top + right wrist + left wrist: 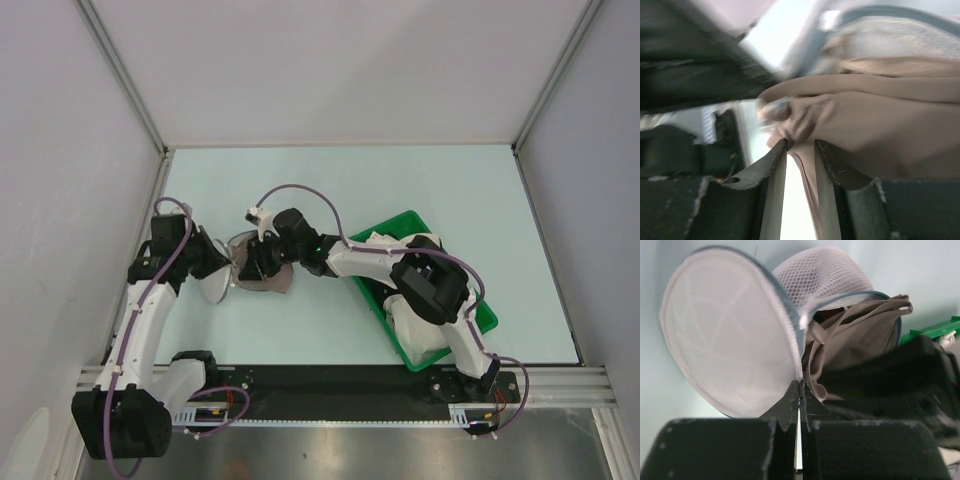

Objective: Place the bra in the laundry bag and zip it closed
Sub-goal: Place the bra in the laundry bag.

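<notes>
The laundry bag (725,340) is a white mesh clamshell with a dark rim, lying open on the table left of centre (215,287). My left gripper (800,385) is shut on the rim of its raised half. The bra (860,335), dull mauve-brown fabric with thin straps, sits bunched in the other half and spills over the rim (270,280). My right gripper (800,145) is at the bra (880,125). Its jaws stand a little apart, with a fold of the bra's edge running between them. In the overhead view the right gripper (255,268) is right beside the left gripper (232,266).
A green plastic basket (482,318) with white garments (420,338) stands at the right, under the right arm's elbow. The right arm's black wrist (890,385) crosses close in front of the bag opening. Grey walls enclose the table on three sides.
</notes>
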`<state>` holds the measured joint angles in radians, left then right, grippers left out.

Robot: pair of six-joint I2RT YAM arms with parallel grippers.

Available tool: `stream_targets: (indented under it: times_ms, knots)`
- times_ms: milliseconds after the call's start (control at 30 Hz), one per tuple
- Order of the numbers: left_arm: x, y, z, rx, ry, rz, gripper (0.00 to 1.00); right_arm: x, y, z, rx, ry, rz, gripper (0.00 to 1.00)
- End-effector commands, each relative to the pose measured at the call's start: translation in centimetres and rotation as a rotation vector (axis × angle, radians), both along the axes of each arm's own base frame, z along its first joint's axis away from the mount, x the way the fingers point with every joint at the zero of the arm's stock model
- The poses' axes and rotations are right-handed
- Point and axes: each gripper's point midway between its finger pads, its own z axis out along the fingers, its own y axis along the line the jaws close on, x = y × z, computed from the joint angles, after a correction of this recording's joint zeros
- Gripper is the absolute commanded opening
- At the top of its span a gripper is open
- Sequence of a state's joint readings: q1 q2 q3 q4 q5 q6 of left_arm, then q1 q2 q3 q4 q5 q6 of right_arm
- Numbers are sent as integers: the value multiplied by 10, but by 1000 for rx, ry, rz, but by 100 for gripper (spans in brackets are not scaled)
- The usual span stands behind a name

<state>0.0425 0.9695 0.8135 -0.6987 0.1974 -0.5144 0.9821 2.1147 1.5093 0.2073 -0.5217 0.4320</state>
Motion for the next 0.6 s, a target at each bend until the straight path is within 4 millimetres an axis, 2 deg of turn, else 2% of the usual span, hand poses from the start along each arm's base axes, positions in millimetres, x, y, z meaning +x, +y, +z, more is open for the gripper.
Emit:
stream_targets:
  times_ms: [0,33,67,100,133,167,200,367,467,500,567]
  knots:
    - [-1,-13,13,-66,-55,-48,0,52,11,4,-1,-65,-212,33]
    - [-3,-15,10,-78,-44,-46,0,63,11,2,-11,-85,-249,33]
    - [-4,-18,10,-92,-41,-51,0,79,6,-7,-45,-110,-329,33]
    - [-5,-18,7,-98,-30,-50,0,86,3,-14,-71,-117,-360,33]
    - [-7,-19,4,-105,-20,-49,0,97,0,-13,-74,-120,-398,33]
    - [-7,-20,2,-106,-16,-50,0,102,-2,-21,-79,-74,-435,33]
    - [-7,-18,0,-102,-9,-44,0,112,-6,-17,-60,-50,-461,33]
    - [-4,-23,1,-123,2,-63,0,126,-10,-12,-41,28,-542,33]
    - [-2,-29,9,-158,-14,-77,0,130,-6,-20,-71,49,-549,34]
    - [-1,-27,11,-147,-24,-70,0,128,-4,-32,-98,51,-527,34]
    - [1,-23,13,-130,-33,-60,0,119,-6,-38,-138,41,-495,35]
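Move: The right hand is at the bra lying in the laundry bag's mouth. The far rim of the bag lies some 9 cm ahead of that hand, about 1 cm to its right and 2 cm lower; the brown bra's middle is about 2 cm ahead, 3 cm right and 2 cm down. The bag's lid stands roughly 8 cm to its left and 1 cm back. From the left hand, which already pinches the lid's edge, the far rim is about 7 cm ahead, 6 cm right and slightly lower. Sweep the right gripper forward about 12 cm through the bag's mouth towards its far rim, sinking 2 cm early on and turning nearly 30 degrees clockwise, with the fingers kept a third open on the brown bra to push it along. Keep the left fingers shut on the lid's edge and ease that hand some 2 cm right. ##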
